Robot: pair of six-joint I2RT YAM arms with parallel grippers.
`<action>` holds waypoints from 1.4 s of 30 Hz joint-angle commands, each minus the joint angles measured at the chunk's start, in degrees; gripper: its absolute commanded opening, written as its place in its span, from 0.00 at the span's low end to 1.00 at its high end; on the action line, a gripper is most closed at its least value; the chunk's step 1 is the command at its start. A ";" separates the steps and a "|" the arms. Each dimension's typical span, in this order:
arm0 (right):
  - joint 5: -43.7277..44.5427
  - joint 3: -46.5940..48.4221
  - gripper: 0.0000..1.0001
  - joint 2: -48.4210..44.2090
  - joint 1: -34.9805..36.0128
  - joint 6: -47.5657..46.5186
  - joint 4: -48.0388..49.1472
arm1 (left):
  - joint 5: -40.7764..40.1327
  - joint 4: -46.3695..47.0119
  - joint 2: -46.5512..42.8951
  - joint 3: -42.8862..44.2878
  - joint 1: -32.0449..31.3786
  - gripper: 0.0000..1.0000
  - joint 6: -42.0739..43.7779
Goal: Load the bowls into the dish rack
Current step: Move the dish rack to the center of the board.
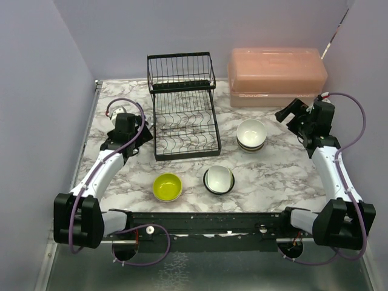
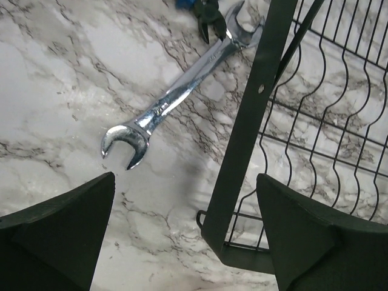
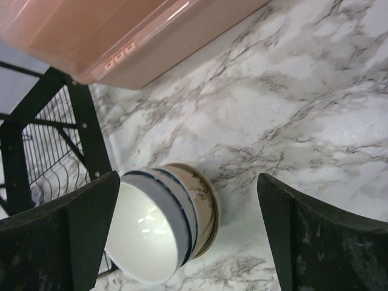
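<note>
The black wire dish rack [image 1: 183, 115] stands at the table's back middle with no bowl in it. A yellow-green bowl [image 1: 167, 187] and a pale bowl with a dark outside [image 1: 219, 179] sit near the front. A stack of bowls [image 1: 251, 134], white on top, stands right of the rack; the right wrist view shows this stack [image 3: 160, 230] with blue-rimmed and beige-patterned bowls under the white one. My left gripper [image 1: 144, 131] hangs open at the rack's left front corner [image 2: 242, 151], holding nothing. Right of the stack, my right gripper [image 1: 288, 114] is open and empty above the table.
A pink translucent lidded box [image 1: 276, 76] stands at the back right, close behind my right gripper. A steel wrench [image 2: 176, 97] and blue-handled pliers [image 2: 209, 15] lie on the marble left of the rack. Purple walls enclose the table on three sides.
</note>
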 commanded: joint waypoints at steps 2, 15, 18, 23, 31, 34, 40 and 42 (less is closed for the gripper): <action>-12.91 1.02 1.00 1.17 -0.16 -1.81 -2.88 | 9.63 -0.53 3.14 -0.45 0.09 0.99 2.96; -28.25 6.17 1.00 1.57 3.27 -7.31 -5.07 | 7.75 3.00 16.31 3.12 -8.98 0.75 2.74; -32.27 6.51 1.00 2.23 4.97 -7.69 -4.02 | 6.89 2.88 17.20 3.51 -9.91 0.64 2.89; -34.84 6.37 1.00 2.57 7.44 -7.84 -2.75 | 6.74 2.92 16.10 2.77 -10.84 0.53 3.93; -35.25 5.49 1.00 3.62 11.17 -8.04 -2.82 | 8.40 2.37 15.07 1.48 -13.26 0.34 6.51; -35.48 5.34 1.00 3.75 12.07 -8.05 -3.05 | 8.63 2.21 14.84 1.02 -14.67 0.25 7.15; -35.36 5.32 1.00 3.36 12.85 -8.66 -3.72 | 7.42 1.24 14.60 0.80 -17.63 0.09 8.05; -35.27 5.29 1.00 3.28 12.92 -8.74 -3.86 | 6.91 1.13 14.38 0.62 -18.32 0.06 8.17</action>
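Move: The dish rack's left rail, just in from its near corner, is about 8 cm to the left hand's right, 3 cm back and 9 cm below. From that hand the wrench lies some 5 cm ahead and 3 cm right, the green bowl 14 cm back and 12 cm right. For the right hand, the rack's near-right corner is about 27 cm left, 4 cm back and 17 cm lower; the bowl stack is 15 cm left and 1 cm back, 15 cm down. Rightward and down, about 10 cm across and 8 cm lower, the left hand comes to the rack's left rail near the front corner, turning some 25 degrees clockwise and tipping further down; its fingers close and pinch the rail, easing right the last couple of centimetres. The right hand, wide open, swings left roughly 16 cm and a little back towards the rack, turning counter-clockwise, to high over the bowl stack. ##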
